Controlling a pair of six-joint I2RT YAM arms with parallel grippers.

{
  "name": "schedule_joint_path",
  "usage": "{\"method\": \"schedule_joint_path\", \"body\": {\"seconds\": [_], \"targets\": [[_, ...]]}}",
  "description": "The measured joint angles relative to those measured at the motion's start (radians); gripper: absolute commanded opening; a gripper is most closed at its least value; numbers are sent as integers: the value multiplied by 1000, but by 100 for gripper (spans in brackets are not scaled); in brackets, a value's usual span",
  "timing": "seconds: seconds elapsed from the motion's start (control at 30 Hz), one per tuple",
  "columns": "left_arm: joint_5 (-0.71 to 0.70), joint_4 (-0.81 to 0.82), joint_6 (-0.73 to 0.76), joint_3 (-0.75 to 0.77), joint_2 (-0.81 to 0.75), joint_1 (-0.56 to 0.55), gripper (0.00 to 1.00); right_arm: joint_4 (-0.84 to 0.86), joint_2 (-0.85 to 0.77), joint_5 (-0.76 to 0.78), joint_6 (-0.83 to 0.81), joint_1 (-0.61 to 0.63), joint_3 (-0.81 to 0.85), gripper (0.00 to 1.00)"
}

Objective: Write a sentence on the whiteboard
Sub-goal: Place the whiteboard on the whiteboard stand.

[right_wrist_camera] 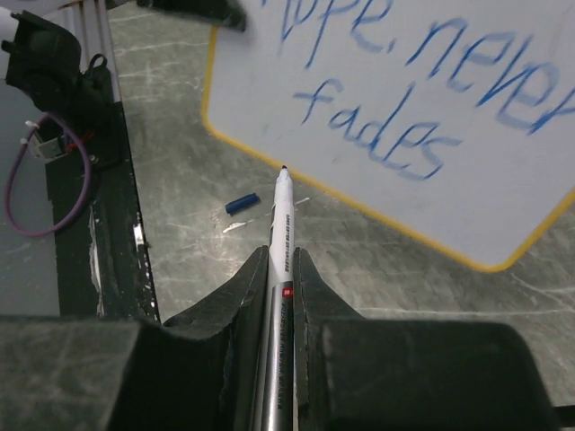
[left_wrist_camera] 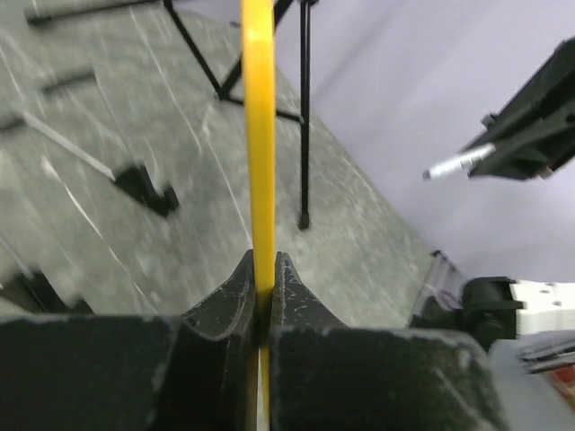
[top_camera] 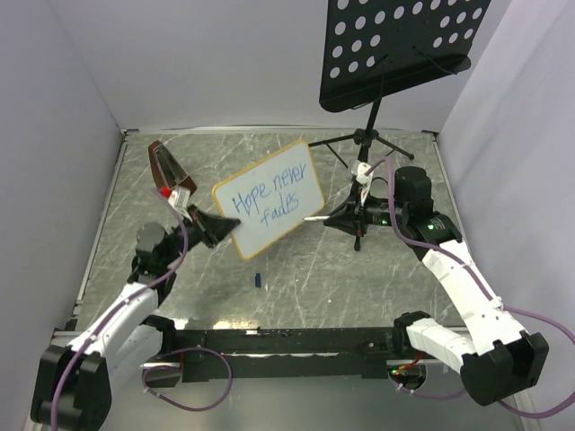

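Observation:
The whiteboard (top_camera: 269,199), white with a thin yellowish frame, is held tilted above the table. My left gripper (top_camera: 226,232) is shut on its lower left edge. In the left wrist view the frame (left_wrist_camera: 260,135) runs edge-on up from my shut left gripper (left_wrist_camera: 263,269). The sentence (right_wrist_camera: 404,90) reads "Hope never fades" in blue, in two lines. My right gripper (right_wrist_camera: 281,260) is shut on a white marker (right_wrist_camera: 282,224), uncapped, whose tip points at the board's lower edge. The marker (left_wrist_camera: 458,163) stands clear of the board.
A small blue cap (top_camera: 259,280) lies on the grey table below the board. A black perforated music-stand plate (top_camera: 395,45) on a tripod (top_camera: 359,144) stands at the back right. A dark red object (top_camera: 166,166) lies at the back left. White walls enclose the table.

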Motion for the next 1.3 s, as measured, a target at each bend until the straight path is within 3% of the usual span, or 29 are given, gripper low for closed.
{"method": "schedule_joint_path", "body": {"seconds": [0.2, 0.63, 0.97, 1.3], "targets": [[87, 24, 122, 170, 151, 74, 1, 7, -32, -35, 1, -2, -31, 0], [283, 110, 253, 268, 428, 185, 1, 16, -34, -53, 4, -3, -44, 0], [367, 296, 203, 326, 663, 255, 1, 17, -21, -54, 4, -3, -46, 0], [435, 270, 212, 356, 750, 284, 1, 16, 0, -57, 0, -3, -46, 0]]}}
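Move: Ahead and to the right of the left hand, which already holds the lettered whiteboard by its left edge, is the whiteboard stand: about 13 cm ahead, 8 cm right and 12 cm below. The metronome is some 22 cm ahead and 20 cm left; the blue marker cap lies roughly 8 cm back and 5 cm right on the table. From the marker-holding right hand the stand is about 14 cm ahead and 20 cm left. Carrying the whiteboard forward about 11 cm and some 4 cm to the left, the left hand first rises about 3 cm, then sinks 7 or 8 cm, bringing the board's lower edge down to the stand's front hooks. Along the way the wrist turns slightly clockwise, under 10 degrees, while the fingers keep their pinch on the left edge. ##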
